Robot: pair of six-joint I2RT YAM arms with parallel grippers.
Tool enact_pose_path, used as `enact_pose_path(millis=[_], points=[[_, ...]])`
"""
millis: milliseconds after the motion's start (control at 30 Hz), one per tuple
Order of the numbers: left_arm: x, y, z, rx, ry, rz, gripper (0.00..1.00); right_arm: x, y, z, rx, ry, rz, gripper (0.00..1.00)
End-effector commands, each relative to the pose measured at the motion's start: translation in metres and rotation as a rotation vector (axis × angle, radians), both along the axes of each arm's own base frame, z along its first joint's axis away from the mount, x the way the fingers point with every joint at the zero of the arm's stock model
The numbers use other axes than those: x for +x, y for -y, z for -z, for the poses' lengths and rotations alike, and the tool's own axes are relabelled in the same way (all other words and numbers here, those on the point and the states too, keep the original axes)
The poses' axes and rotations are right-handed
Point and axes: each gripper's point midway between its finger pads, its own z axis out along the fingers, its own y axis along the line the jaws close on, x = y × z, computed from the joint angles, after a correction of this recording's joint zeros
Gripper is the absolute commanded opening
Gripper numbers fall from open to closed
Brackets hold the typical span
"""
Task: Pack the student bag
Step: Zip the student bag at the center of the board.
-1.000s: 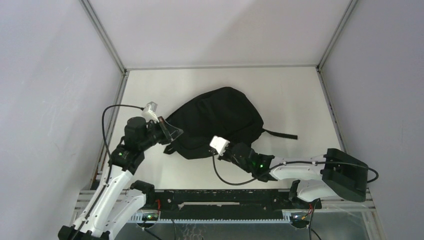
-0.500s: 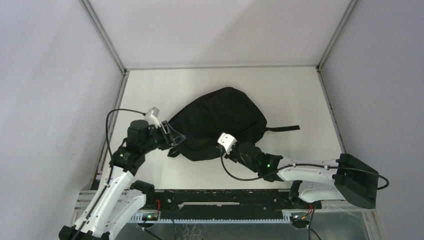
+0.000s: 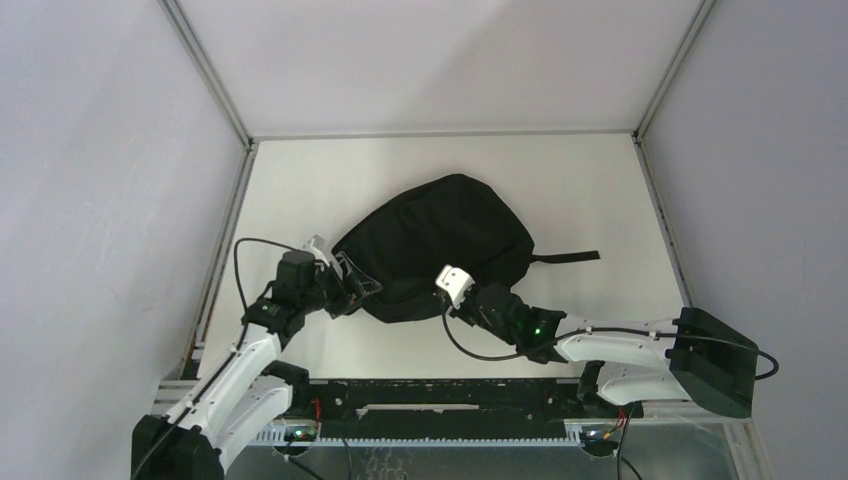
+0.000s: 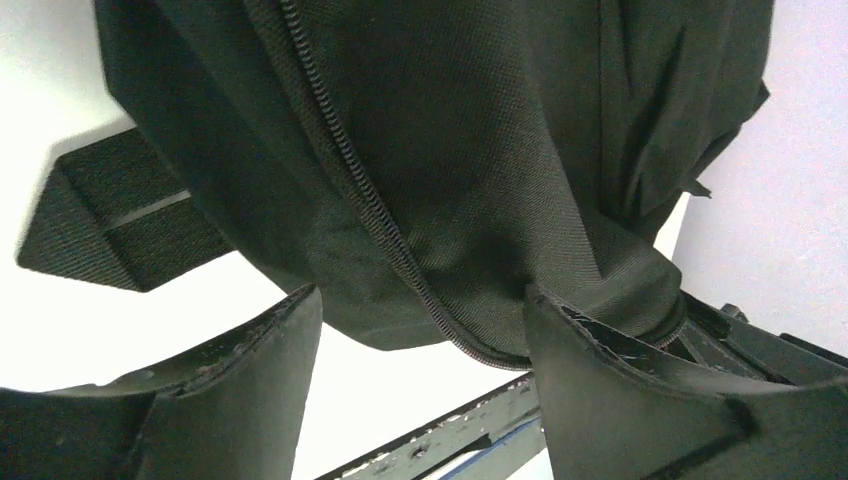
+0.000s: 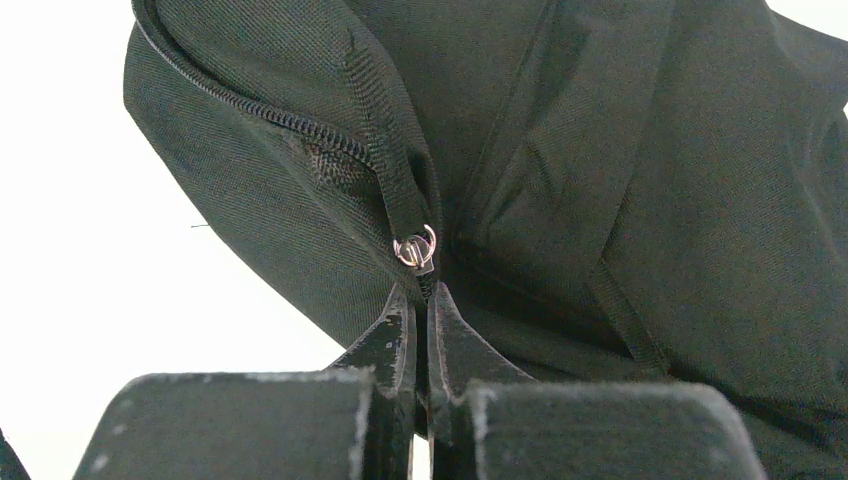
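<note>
The student bag (image 3: 440, 235) is a black rounded backpack lying in the middle of the white table. Its zip runs along the near edge. My left gripper (image 3: 362, 288) is open at the bag's left near corner. In the left wrist view its jaws (image 4: 420, 335) stand wide apart on either side of the bag's zipped edge (image 4: 400, 250), not gripping it. My right gripper (image 3: 445, 300) is at the bag's near edge. In the right wrist view it (image 5: 424, 300) is shut on the zip pull, just below the pull's metal ring (image 5: 415, 248).
A black strap (image 3: 565, 258) trails right from the bag, and another strap loop (image 4: 100, 225) lies by the left gripper. The arms' metal base rail (image 3: 450, 385) runs along the near table edge. Grey walls enclose the table on three sides.
My left gripper has moved right and down, closer to the bag's left corner. My right arm pulled right early on, shifting the bag's near edge, then held still.
</note>
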Motion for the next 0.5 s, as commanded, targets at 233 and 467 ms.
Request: enact_pose_path(millis=[233, 467], points=[[0.032, 0.017, -0.045, -0.142, 0.182, -0.011, 0.33, 0.002, -0.003, -0.014, 0.059, -0.002, 0.018, 0.0], [0.041, 0.015, -0.056, -0.086, 0.219, 0.007, 0.0, 0.0, -0.001, -0.014, 0.057, -0.009, 0.021, 0.0]])
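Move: Just ahead of the open left fingers, about 2 cm forward, 1 cm right and 1 cm up, is the bag's zip seam. The zip pull lies some 14 cm right of the left hand and 1 cm ahead. The bag's middle is roughly 10 cm ahead and 14 cm right, 3 cm lower. From the right hand, the seam at the left fingers is about 14 cm left and 2 cm ahead, while the zip pull is barely 1 cm ahead and 1 cm left. Easing forward and up about 2 cm each way, and slightly right, the left hand closes its wide-open fingers almost fully and pinches the zip seam's fabric between the tips, tilting up by some 5–10 degrees as it goes. The right hand stays put, shut and still gripping the bag's edge right beside the zip pull. ##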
